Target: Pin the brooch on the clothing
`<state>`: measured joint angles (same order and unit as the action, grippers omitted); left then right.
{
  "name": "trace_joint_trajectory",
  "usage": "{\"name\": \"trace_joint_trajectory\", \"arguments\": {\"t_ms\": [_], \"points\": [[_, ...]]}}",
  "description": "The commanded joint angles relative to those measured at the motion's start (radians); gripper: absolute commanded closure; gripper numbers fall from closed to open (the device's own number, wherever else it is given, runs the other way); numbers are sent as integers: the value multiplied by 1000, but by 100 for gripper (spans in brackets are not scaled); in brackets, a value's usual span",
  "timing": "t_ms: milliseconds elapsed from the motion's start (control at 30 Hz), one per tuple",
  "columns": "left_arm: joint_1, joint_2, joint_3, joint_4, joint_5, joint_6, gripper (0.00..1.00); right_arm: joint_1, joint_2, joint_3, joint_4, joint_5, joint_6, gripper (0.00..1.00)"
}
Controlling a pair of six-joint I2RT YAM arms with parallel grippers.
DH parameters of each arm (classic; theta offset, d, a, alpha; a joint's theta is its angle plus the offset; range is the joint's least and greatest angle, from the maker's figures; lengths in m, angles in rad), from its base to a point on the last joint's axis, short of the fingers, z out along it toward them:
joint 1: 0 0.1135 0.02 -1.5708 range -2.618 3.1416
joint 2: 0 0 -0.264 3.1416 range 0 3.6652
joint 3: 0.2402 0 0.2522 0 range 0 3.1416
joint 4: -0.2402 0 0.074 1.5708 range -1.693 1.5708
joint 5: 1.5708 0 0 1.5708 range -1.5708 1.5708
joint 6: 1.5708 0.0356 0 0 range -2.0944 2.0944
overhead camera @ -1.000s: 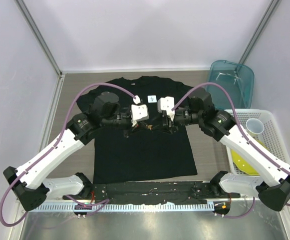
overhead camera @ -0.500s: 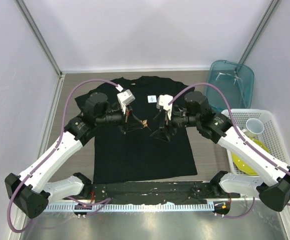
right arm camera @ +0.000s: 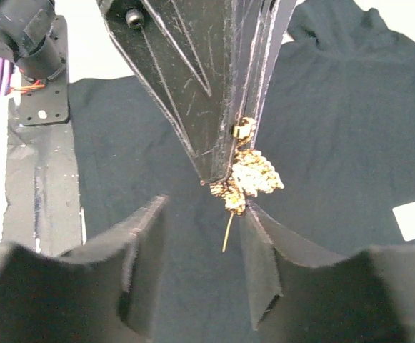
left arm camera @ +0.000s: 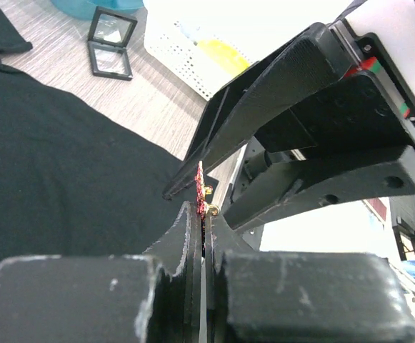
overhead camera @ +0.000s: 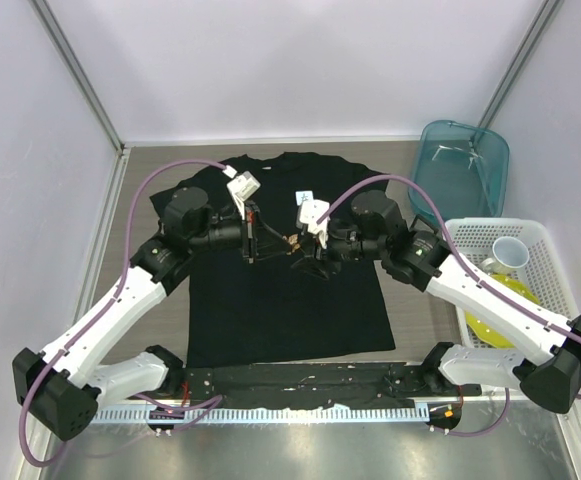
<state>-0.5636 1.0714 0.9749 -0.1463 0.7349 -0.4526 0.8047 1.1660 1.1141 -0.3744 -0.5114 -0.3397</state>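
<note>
The brooch [right arm camera: 256, 174] shows its golden back in the right wrist view, its pin hanging down. My left gripper [left arm camera: 202, 209] is shut on it, and the red edge of the brooch [left arm camera: 199, 191] sticks out past the tips. It is held in the air above the clothing [overhead camera: 280, 300], a black T-shirt spread flat with a white label [overhead camera: 305, 198] on the chest. My right gripper [right arm camera: 203, 204] is open right at the brooch, its fingers on either side of the pin; the right fingertip [right arm camera: 253, 218] is very near or touching the brooch. From above, both grippers meet over the chest [overhead camera: 295, 245].
A small black box lies open in two square halves [left arm camera: 111, 43] on the wooden table to the right of the shirt. A teal bin [overhead camera: 465, 160] stands at the back right. A white basket [overhead camera: 545, 240] at the right holds a cup and a yellow plate.
The left gripper has turned with the brooch. The right gripper let go, opened, drew back, then moved left up to the brooch.
</note>
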Motion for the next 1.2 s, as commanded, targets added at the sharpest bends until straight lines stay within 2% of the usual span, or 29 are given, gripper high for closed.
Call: {"name": "trace_joint_trajectory", "arguments": {"t_ms": [0,100,200,233,300,400,500,533,567,633,967,1167], "points": [[5,-37,-18,79,60,-55,100,10,-17,12,38,91,-93,55],[5,-41,-34,83,76,-67,100,10,-23,18,42,88,-125,62],[5,-34,-47,90,84,-75,100,11,-23,24,35,83,-159,72],[5,-34,-47,88,87,-75,100,13,-22,30,35,83,-165,78],[5,-28,-47,88,90,-77,100,13,-19,38,19,83,-186,83],[5,-27,-47,83,81,-83,100,17,-19,50,3,82,-208,99],[5,-30,-51,74,63,-97,99,19,-20,53,-6,71,-229,99],[5,-34,-50,67,54,-92,84,19,-20,58,-20,67,-234,99],[5,-36,-48,50,52,-86,75,19,-20,59,-29,53,-240,99],[7,-53,-42,21,52,-48,61,19,-20,67,-56,39,-259,99],[7,-102,-27,-110,57,55,50,21,-14,85,-113,-29,-268,99],[16,-84,-2,-116,109,40,43,21,4,104,-149,-42,-295,99]]}}
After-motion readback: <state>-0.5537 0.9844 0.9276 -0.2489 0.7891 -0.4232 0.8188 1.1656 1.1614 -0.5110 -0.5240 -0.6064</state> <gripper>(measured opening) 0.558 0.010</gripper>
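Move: My left hand, already shut, holds the brooch at its fingertips, the brooch's middle some 2 cm to the right of that hand and level. From my half-open right hand the brooch is about 2 cm ahead and 2 cm to the left, at much the same height. The clothing is spread about 25 cm below both; its white patch lies roughly 18 cm ahead of my left hand, 4 cm to its right. My left hand eases back about 1 cm and keeps its pinch while my right slips a centimetre or so forward, rolling about 10 degrees, and shuts its fingertips on the brooch's edge. Only then do I open the left fingers to about half and back that hand off some 2 cm towards its base and a little left, as the right draws the brooch back nearly 2 cm. ##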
